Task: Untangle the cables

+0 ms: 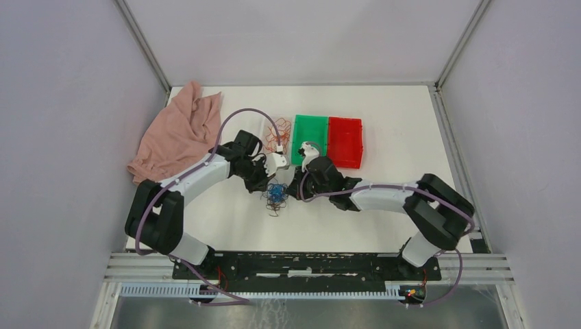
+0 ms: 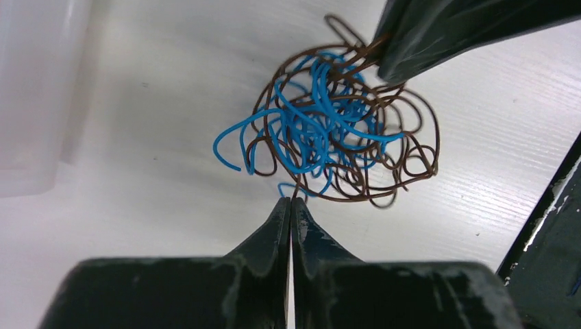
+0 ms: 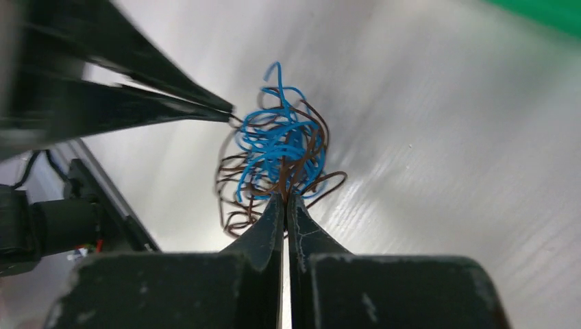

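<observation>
A tangle of blue and brown cables (image 1: 276, 196) lies on the white table between my two grippers. Seen from the left wrist, the left gripper (image 2: 291, 201) is shut at the tangle's (image 2: 336, 137) near edge, with a brown strand running into its tips beside a small blue loop. The right gripper (image 3: 284, 196) is shut on brown strands at the opposite side of the tangle (image 3: 277, 147). Each gripper shows in the other's view: the right fingers (image 2: 425, 38) and the left fingers (image 3: 164, 103). An orange-red cable (image 1: 277, 137) lies apart, farther back.
A green tray (image 1: 312, 122) and a red tray (image 1: 344, 125) sit side by side behind the right gripper. A pink cloth (image 1: 177, 130) is bunched at the back left corner. The black base rail (image 1: 308, 264) runs along the near edge.
</observation>
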Tool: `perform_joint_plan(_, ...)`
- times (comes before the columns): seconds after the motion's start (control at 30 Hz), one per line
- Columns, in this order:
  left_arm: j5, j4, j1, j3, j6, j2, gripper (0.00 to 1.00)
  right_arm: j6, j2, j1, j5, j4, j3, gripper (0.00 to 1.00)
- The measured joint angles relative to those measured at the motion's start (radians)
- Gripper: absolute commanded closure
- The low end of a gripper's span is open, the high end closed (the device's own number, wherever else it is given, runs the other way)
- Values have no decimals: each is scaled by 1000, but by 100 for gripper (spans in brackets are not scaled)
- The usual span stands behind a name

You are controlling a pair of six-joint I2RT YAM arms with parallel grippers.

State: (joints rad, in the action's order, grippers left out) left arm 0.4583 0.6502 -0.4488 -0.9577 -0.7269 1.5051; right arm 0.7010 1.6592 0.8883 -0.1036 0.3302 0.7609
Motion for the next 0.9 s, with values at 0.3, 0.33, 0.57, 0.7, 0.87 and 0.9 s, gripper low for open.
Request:
perform_joint_plan(0.3,-37,-39,8,101,-1,-37,96,-78,-299,0,0,-163,6,95)
perform_joint_plan(0.33,-33,-32,16,101,-1,-52,96,-82,-309,0,-5,-185,10,95)
perform_joint_plan(0.57,96,153,161,-50,-92,-203,59,-101,-343,0,-20,-316,38,93)
perform_joint_plan(0.7,181,244,192,-115,-170,-319,49,-101,-342,0,-26,-346,80,95)
perform_joint_plan(0.87,265,312,165,-112,-198,-364,44,-68,-328,0,-10,-344,115,96)
perform_joint_plan(0.9,274,309,158,-104,-192,-359,42,-59,-327,0,-3,-343,116,96)
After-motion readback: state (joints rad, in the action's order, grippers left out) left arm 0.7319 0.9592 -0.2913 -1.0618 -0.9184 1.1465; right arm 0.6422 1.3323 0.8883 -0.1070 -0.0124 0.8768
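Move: The blue-brown tangle lies between the two pinching hands, its middle about 4 cm to the right of the left hand and 1 cm nearer the base, roughly 2 cm below it. From the right hand it is some 4 cm to the left, about level fore and aft and 2 cm lower. Beyond the right hand, the white tray of orange cable sits 16 cm ahead and 4 cm left, the green bin 16 cm ahead and 6 cm right. The tangle is lifted by its right side: the right hand, still shut on brown strands, rises about 11 cm, drifting a little right and back. The left hand, at first still nipping a brown loop at the left edge, dips 2 cm while edging back and left, then climbs about 14 cm as its fingers open wide, letting go, and finally pulls back; its wrist tilts some 15 degrees. ##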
